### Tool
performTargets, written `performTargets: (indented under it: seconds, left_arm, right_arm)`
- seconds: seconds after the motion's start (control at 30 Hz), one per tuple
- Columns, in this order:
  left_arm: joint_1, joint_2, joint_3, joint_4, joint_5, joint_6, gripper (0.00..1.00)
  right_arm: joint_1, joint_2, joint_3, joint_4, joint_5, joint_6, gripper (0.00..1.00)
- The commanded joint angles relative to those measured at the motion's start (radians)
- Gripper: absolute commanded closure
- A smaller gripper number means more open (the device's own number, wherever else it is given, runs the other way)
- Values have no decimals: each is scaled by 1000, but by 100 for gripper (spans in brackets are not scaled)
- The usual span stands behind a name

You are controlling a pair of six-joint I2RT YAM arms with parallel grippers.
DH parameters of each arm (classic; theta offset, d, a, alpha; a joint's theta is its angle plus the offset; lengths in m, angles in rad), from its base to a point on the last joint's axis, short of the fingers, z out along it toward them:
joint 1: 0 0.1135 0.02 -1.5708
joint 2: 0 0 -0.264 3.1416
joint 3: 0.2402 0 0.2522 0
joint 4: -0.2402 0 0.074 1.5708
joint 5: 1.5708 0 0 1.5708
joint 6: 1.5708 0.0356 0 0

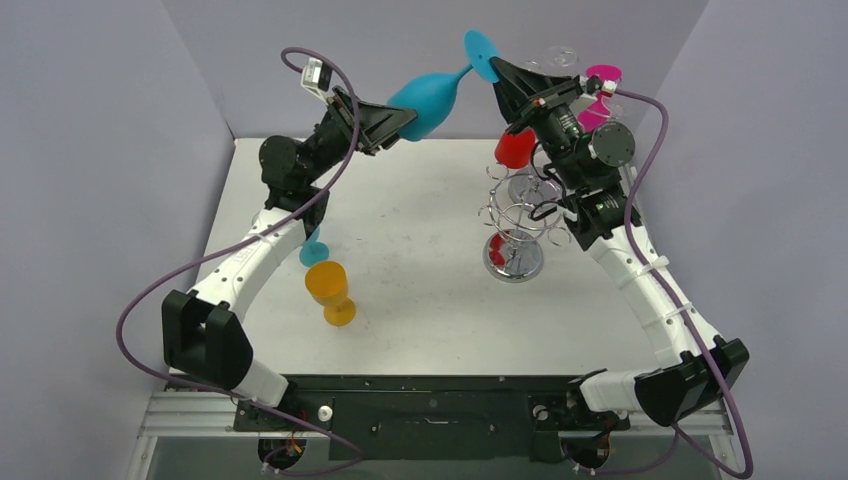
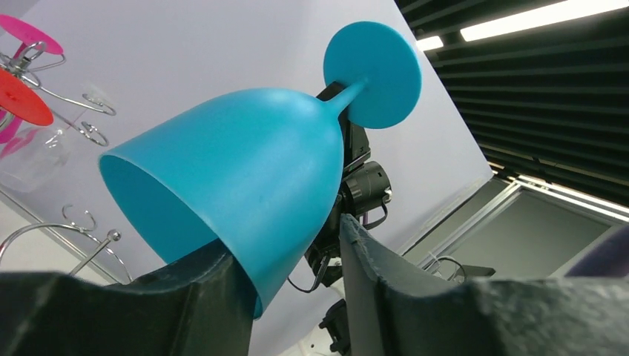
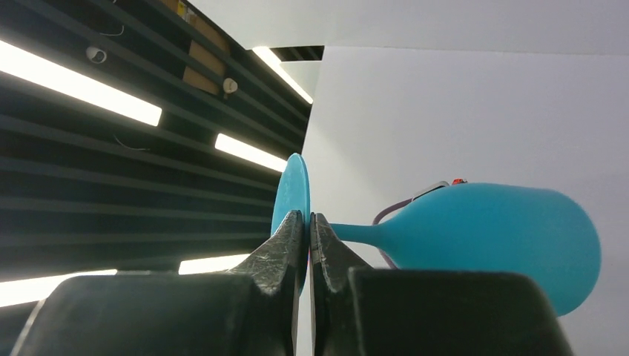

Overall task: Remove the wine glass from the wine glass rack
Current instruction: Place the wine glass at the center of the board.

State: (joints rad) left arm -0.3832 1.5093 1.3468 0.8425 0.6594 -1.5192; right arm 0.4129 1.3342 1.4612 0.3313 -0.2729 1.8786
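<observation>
A teal wine glass (image 1: 425,100) hangs on its side high above the table, off the wire wine glass rack (image 1: 515,215). My right gripper (image 1: 497,68) is shut on the thin foot disc, seen edge-on in the right wrist view (image 3: 297,193) with the gripper (image 3: 308,216) pinching it. My left gripper (image 1: 398,122) is at the bowl's rim end. In the left wrist view the bowl (image 2: 245,170) drops between the left gripper's (image 2: 289,245) half-spread fingers. One finger (image 2: 185,297) touches the bowl and the other (image 2: 386,282) stands slightly off it.
A red glass (image 1: 515,148) and a pink glass (image 1: 600,95) hang on the rack, with a clear one (image 1: 560,55) behind. An orange glass (image 1: 330,290) stands on the table by the left arm, and another teal glass (image 1: 313,250) sits partly hidden behind it.
</observation>
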Motion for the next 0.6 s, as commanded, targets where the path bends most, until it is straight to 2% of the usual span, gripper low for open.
performTargets:
  seconds: [0.0,0.03,0.13,0.17,0.23,0.27,0.3,0.33,0.37,0.4,0.43,0.57]
  left_arm:
    - [-5,-10,48,150,-1,-84,70]
    - [-5,-13,60,142,2,-75,73]
    - [-4,-21,90,55,13,-33,98]
    - [-3,-23,107,24,18,3,100]
    - [-1,-39,139,-96,12,83,100]
    - [0,-55,163,-192,-3,153,100]
    - [2,-63,177,-247,-14,190,100]
    - [4,-78,210,-365,-37,273,100]
    - [7,-84,229,-427,-51,321,100]
    - [9,-92,281,-571,-84,419,100]
    - [12,-93,308,-717,-104,468,100]
    - [23,-84,482,-1119,-269,739,100]
  right_arm:
    - [-8,-41,-43,44,25,-12,100]
    - [-10,-48,-47,34,27,-18,100]
    - [-25,-72,-51,-4,35,-71,100]
    - [-31,-88,-53,-39,41,-89,100]
    - [-57,-123,-55,-111,68,-156,86]
    - [-66,-137,-53,-145,94,-213,73]
    - [-84,-166,-52,-208,108,-242,67]
    - [-93,-181,-53,-239,138,-298,55]
    - [-111,-209,-53,-294,151,-323,51]
    - [-119,-221,-50,-329,176,-375,44]
    - [-135,-245,-45,-392,190,-398,42]
    - [-157,-281,-4,-549,253,-571,30]
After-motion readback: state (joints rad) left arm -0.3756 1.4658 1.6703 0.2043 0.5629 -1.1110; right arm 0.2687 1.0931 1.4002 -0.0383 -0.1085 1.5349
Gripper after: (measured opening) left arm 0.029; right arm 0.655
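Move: The blue wine glass hangs in the air between my hands. I hold it by the foot end in my right fingers, its middle about 8 cm to the left, 3 cm back and 2 cm below. From my half-open left fingers, already around the rim, its middle is some 6 cm right, 3 cm ahead and 4 cm up. From my right hand, the red glass is about 8 cm ahead, 8 right and 27 down; the near rack is level, 10 right, 40 down. My left fingers close and pinch the wall of the bowl at the rim while that hand rises 3–4 cm and eases back. Only then do my right fingers open and let go of the foot end; that hand sinks and swings away to the right, nearly 9 cm in all, turning clockwise. My left hand then carries the glass forward 3–4 cm, turning counter-clockwise. ##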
